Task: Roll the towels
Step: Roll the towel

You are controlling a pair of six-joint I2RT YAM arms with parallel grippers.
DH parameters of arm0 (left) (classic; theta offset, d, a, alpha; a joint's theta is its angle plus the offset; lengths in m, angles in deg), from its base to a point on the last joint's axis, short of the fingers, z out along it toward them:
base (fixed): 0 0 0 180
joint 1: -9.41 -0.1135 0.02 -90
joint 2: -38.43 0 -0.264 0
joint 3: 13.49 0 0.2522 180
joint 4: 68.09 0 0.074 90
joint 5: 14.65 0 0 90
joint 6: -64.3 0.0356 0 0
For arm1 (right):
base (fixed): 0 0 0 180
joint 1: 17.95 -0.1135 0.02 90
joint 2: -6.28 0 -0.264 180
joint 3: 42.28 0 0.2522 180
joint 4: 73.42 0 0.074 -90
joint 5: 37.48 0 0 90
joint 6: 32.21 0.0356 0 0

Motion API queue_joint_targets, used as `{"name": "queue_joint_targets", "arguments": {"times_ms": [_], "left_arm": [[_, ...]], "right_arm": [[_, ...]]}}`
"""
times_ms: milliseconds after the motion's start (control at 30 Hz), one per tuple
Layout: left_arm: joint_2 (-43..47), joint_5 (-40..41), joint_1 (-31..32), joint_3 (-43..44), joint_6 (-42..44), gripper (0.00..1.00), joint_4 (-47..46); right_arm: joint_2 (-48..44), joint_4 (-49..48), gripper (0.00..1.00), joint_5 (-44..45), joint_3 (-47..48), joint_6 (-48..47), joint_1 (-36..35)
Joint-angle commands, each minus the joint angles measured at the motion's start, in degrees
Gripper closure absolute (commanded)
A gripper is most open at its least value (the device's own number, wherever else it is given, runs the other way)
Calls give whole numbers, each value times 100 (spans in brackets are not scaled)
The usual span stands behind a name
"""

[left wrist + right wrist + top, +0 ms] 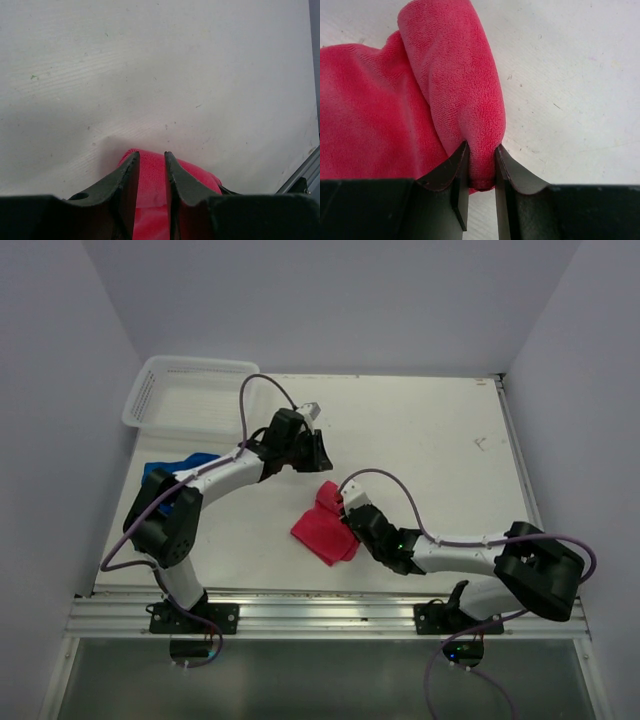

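The pink-red towel [320,533] lies crumpled near the middle of the table, with one end gathered into a fold. My right gripper [347,514] comes at it from the right and is shut on that fold [455,80], whose tip is pinched at my right gripper [481,147]. My left gripper [320,464] reaches in from the left. In the left wrist view my left gripper [151,155] has red cloth [150,172] beyond its empty, narrow-set fingers. The blue towel [178,462] lies bunched at the left edge, partly hidden behind the left arm.
A white mesh basket [140,405] stands at the back left corner. An aluminium rail [320,615] runs along the near edge, where both arm bases are bolted. White walls close in the table on three sides.
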Motion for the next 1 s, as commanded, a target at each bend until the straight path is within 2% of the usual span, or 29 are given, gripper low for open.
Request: {"name": "queue_joint_targets", "arguments": {"times_ms": [0, 267, 467, 800, 967], "left_arm": [[317, 29, 25, -109, 34, 69, -142], [519, -68, 183, -592, -124, 69, -362], [835, -112, 279, -874, -256, 69, -494], [1432, -6, 394, -972, -370, 69, -529], [1424, -445, 411, -883, -414, 69, -643]], "right_arm": [[88, -111, 100, 766, -56, -420, -336], [765, 83, 100, 1556, 268, -956, -1328], [1433, 399, 100, 1935, 655, -1036, -1812], [1873, 628, 100, 2059, 971, -1088, -1945], [1970, 672, 100, 2094, 1034, -1062, -1954]]}}
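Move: The right hand grips the near end of the pink towel's roll, low over the table. The flat part still to be rolled has its middle roughly 6 cm back, 6 cm to its left and 3 cm below, and the roll's free far end lies about 5 cm ahead and 5 cm left, 2 cm lower. From the empty left hand the flat part is some 16 cm back, straight in line and 9 cm down. Back and to the left, about 4 cm each way and sinking slightly, the right hand carries the pinched roll end towards the flat part, rolling over leftward by nearly 30 degrees with its fingers still shut on the towel. The left hand, partly open and empty, draws back some 5 cm above the towel, dipping a little before it lifts. ##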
